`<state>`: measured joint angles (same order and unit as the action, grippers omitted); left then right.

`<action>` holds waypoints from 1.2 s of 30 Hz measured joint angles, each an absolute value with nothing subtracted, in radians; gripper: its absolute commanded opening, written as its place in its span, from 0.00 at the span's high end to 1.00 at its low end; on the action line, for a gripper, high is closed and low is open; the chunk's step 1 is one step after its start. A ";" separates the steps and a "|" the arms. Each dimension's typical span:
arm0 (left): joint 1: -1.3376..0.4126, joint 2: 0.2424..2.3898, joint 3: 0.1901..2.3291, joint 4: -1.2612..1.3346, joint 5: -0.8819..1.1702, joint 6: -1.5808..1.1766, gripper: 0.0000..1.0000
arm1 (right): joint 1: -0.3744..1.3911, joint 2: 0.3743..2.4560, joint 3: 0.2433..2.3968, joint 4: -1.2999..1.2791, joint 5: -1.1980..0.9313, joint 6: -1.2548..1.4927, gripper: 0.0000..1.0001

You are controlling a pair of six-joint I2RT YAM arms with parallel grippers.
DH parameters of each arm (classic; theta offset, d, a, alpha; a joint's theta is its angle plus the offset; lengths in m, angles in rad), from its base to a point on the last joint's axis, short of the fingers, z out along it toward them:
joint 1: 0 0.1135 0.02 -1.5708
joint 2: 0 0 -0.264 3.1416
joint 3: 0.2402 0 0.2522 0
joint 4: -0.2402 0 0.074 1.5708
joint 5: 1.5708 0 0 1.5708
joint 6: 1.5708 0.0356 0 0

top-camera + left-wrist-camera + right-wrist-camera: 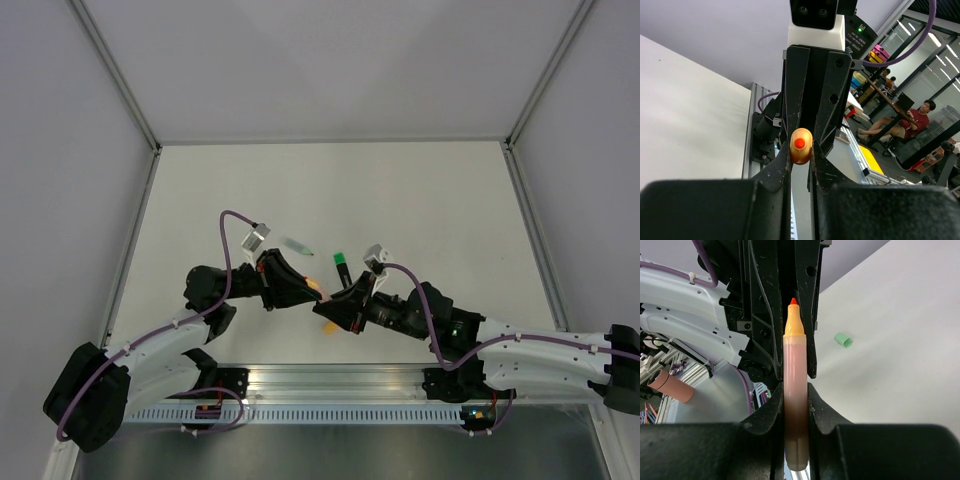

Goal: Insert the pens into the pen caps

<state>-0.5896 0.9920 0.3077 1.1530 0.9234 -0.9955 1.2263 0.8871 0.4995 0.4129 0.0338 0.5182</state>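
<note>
The translucent orange-pink pen [794, 370] is held between both grippers above the table, uncapped, its red tip [799, 143] pointing at the left wrist camera. My left gripper [801, 152] is shut on the pen's barrel, just behind the orange nose [316, 289]. My right gripper [795, 397] is shut on its barrel, and the two meet head-on [335, 303]. The pale green pen [296, 245] lies on the table behind the left gripper. A black pen with a green end [341, 264] lies behind the right gripper. A pale green cap [843, 340] lies on the table. A small orange cap [328, 328] lies just in front of the grippers.
The white table [420, 200] is walled on three sides by grey panels. An aluminium rail [330, 385] carrying the arm bases runs along the near edge. Purple cables [232, 225] loop above both wrists.
</note>
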 measured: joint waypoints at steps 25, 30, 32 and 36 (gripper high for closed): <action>-0.563 0.976 0.390 0.835 0.895 -0.889 0.12 | 1.158 0.921 0.583 0.188 0.134 0.501 1.00; -0.570 0.892 0.490 0.439 0.740 -0.706 0.15 | 1.050 0.829 0.692 -0.035 0.287 0.499 1.00; -0.584 0.866 0.519 0.290 0.645 -0.618 0.16 | 1.017 0.816 0.746 -0.114 0.346 0.484 1.00; -0.714 0.946 0.601 0.035 0.436 -0.500 0.18 | 0.988 0.800 0.797 -0.197 0.428 0.453 1.00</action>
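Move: Both hands hold the pink pen between them, the left on its orange nib end, the right farther back on the barrel. The orange cap lies on the table about 11 cm ahead of the left hand, 3 cm to its right and some 26 cm below; from the right hand it is about 12 cm ahead, 1 cm to the right and 24 cm below. The black marker with the green cap lies some 18 cm farther out than the orange cap and 3 cm to its right. Both hands first sink together a couple of centimetres with the pen between them, then the left fingers open wide and let go of the nib end, while the right fingers keep their grip on the barrel. The right hand then carries the pen off about 11 cm forward and as far to the right, rising again and turning clockwise some 35 degrees, as the left hand goes down about 8 cm and forward 6 cm towards the orange cap, its fingers tipping some 30 degrees down to the table. ##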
